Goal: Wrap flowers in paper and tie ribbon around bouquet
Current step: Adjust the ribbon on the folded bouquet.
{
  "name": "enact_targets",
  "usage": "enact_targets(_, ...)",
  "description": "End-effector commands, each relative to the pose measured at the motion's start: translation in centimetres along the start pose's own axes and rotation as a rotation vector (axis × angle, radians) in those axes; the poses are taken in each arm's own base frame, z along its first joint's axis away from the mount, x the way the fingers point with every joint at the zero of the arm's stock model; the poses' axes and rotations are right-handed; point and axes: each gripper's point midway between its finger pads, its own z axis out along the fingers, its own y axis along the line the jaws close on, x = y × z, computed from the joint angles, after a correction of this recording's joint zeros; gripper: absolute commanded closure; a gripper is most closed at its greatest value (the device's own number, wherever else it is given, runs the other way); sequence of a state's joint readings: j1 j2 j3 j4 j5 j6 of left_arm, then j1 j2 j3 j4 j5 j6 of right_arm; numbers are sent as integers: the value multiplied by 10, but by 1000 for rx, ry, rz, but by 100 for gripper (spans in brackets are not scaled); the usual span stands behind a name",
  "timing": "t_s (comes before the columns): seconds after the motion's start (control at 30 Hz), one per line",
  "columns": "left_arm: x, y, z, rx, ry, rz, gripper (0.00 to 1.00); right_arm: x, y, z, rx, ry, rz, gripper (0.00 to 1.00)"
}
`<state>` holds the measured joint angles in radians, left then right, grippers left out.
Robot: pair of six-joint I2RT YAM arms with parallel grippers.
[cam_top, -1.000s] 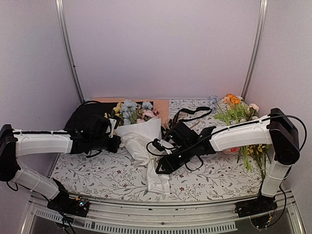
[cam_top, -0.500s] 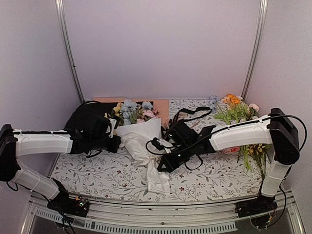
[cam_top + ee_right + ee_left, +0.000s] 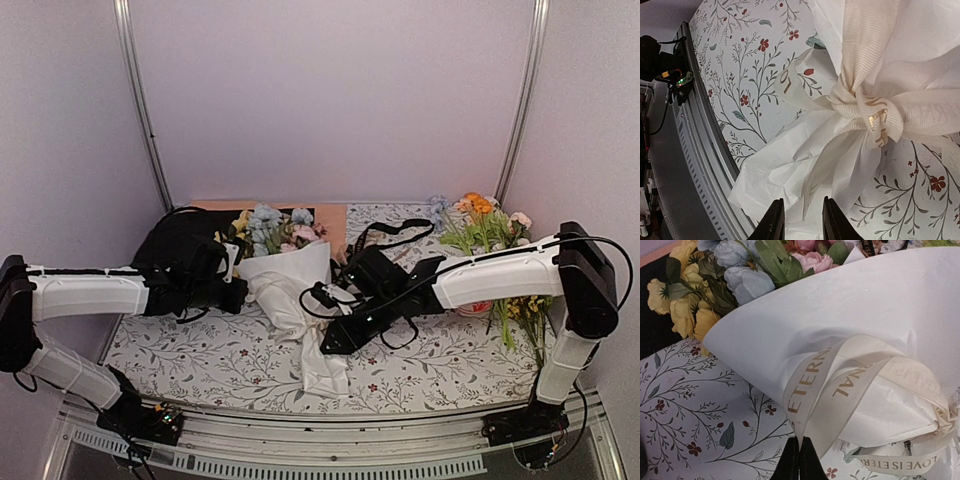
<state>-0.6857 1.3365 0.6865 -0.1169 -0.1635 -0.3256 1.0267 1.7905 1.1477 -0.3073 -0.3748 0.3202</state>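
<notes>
The bouquet [image 3: 285, 268] lies on the floral tablecloth as a white paper [image 3: 850, 305] cone, its crumpled tail [image 3: 785, 175] pointing to the front. Blue, pink and yellow flowers [image 3: 735, 275] show at its wide end [image 3: 268, 228]. A cream ribbon [image 3: 840, 385] with gold lettering circles the neck and is knotted [image 3: 867, 112]. My left gripper [image 3: 800, 446] is shut on a ribbon loop just left of the cone [image 3: 238, 294]. My right gripper [image 3: 802, 216] hovers open over the paper tail [image 3: 328, 345]. A ribbon end [image 3: 815, 185] lies loose between its fingers.
Orange-and-yellow sprigs [image 3: 482, 225] lie at the back right, with a red-and-white disc [image 3: 476, 308] under the right arm. A black sheet [image 3: 172, 245] and peach sheet [image 3: 332, 216] sit behind the bouquet, a black ribbon [image 3: 398, 232] beside them. The metal front rail [image 3: 695, 150] runs close by.
My right gripper has closed slightly over the paper tail. The left arm and the bouquet have stayed in place.
</notes>
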Motion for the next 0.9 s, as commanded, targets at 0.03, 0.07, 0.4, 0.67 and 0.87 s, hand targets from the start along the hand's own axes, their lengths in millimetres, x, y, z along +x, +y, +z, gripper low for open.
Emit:
enact_targets(0.03, 9, -2, 1, 6, 16, 16, 100, 1, -2, 12, 7, 21, -15, 73)
enact_targets(0.07, 9, -3, 1, 6, 17, 17, 100, 1, -3, 12, 8, 23, -14, 74)
enact_targets(0.4, 8, -3, 4, 4, 19, 26, 100, 3, -2, 3, 19, 17, -2, 99)
enact_targets(0.67, 6, -5, 9, 3, 29, 33, 100, 50, 31, -27, -96, 107, -19, 100)
enact_targets(0.87, 5, -5, 12, -3, 34, 39, 100, 127, 54, -38, -258, 278, 18, 99)
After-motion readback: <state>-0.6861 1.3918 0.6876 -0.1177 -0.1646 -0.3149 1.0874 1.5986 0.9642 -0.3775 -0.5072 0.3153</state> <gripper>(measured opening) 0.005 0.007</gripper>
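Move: The loose ribbon tail lies directly under the right fingers, about 2 cm down. From the right hand, the ribbon knot is roughly 5 cm to the left, 4 cm ahead and 2 cm lower; the stem end of the paper lies some 5 cm back, 2 cm left and 3 cm lower. From the left hand, which still pinches a ribbon loop, that tail lies about 18 cm right, 10 cm back and 5 cm lower. The ribbon's loose tail is pinched by the right fingers, which sink about 2 cm onto it and close from partly open. The right hand then draws it back towards the robot's base and to the right, speeding up, some 8 cm in all while rising a little, away from the knot. The left hand keeps its pinch on the loop and sinks about 2 cm. ##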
